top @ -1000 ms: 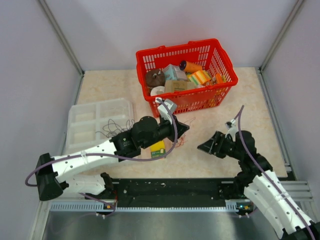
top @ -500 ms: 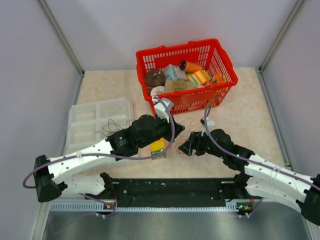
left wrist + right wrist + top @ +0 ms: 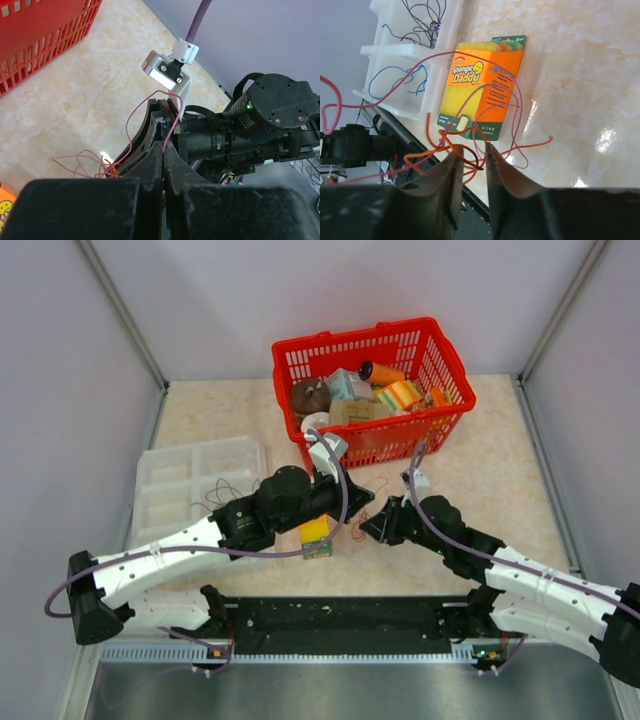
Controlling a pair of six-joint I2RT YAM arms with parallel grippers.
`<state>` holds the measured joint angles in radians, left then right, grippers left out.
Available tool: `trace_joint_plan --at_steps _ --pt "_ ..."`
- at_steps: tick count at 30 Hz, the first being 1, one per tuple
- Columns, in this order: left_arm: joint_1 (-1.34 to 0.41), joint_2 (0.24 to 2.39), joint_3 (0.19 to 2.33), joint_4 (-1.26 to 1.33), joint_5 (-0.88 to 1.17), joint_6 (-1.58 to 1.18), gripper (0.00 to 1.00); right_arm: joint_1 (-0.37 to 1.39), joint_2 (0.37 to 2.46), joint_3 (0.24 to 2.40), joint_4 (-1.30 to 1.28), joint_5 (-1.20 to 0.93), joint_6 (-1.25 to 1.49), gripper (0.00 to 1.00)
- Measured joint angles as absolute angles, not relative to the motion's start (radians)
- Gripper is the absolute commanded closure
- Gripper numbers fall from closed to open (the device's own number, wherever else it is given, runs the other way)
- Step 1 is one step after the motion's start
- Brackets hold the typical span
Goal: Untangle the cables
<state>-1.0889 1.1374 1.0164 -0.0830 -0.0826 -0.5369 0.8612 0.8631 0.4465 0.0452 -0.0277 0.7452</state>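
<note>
The cables are thin pink and orange wires, knotted in a small tangle [image 3: 356,527] in the air between my two grippers. My left gripper [image 3: 164,145] is shut on a pink wire [image 3: 129,131], which loops down to the orange knot [image 3: 111,171]. My right gripper [image 3: 472,152] faces it from the right, its jaws a finger's width apart. An orange wire loop [image 3: 451,144] lies in that gap, and the jaws do not press on it. Pink strands [image 3: 517,125] hang above the table.
A Sponge Daddy box [image 3: 485,90] lies just left of the tangle. A white compartment tray [image 3: 190,480] at the left holds a blue wire [image 3: 402,80] and dark wires [image 3: 425,15]. A red basket [image 3: 455,375] full of items stands at the back.
My right arm has swung in from the right to the tangle and now has the orange loop between its jaws. The left gripper has stayed shut on the pink wire, hardly moving.
</note>
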Motion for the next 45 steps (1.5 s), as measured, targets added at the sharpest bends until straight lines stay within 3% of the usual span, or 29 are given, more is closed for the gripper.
trace_joint_plan --at_steps 6,12,22,32,45 --pt "-1.089 1.137 1.029 -0.095 -0.096 -0.53 1.0 0.861 0.829 0.427 0.03 0.028 0.786 1.0" --pt "-1.089 1.065 1.069 -0.194 -0.24 -0.443 1.0 0.733 0.717 0.327 -0.034 0.052 0.854 1.0" --pt "-1.087 0.668 1.112 -0.212 -0.538 -0.242 1.0 0.231 0.672 0.282 -0.25 -0.055 0.836 1.0" --pt "-1.058 0.846 1.2 -0.521 -0.741 -0.25 1.0 0.093 0.737 0.309 -0.339 -0.109 0.705 1.0" --pt "-0.416 0.909 1.318 -0.6 -0.65 -0.356 1.0 0.093 0.721 0.322 -0.337 -0.198 0.619 1.0"
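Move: The orange cable sits right at the right fingertips, about 1 cm ahead and 1 cm to their left, with the sponge box some 6 cm ahead, 12 cm left and 13 cm below that hand. From the left hand, which already holds the pink cable, the white tray lies about 11 cm ahead, 40 cm left and 28 cm below; the black cable in it is some 14 cm ahead and 31 cm left. The orange cable hangs about 14 cm straight below the left hand. Sweeping right and down, the right hand shuts its fingers on the orange cable as it sets off, draws it some 18 cm away from the pink one, turns clockwise, then nearly stops low over the bare table. The left hand keeps its pinch on the pink cable, swings up and left, dips, then carries on left and forward over the tray, about 33 cm in all, turning counter-clockwise. ##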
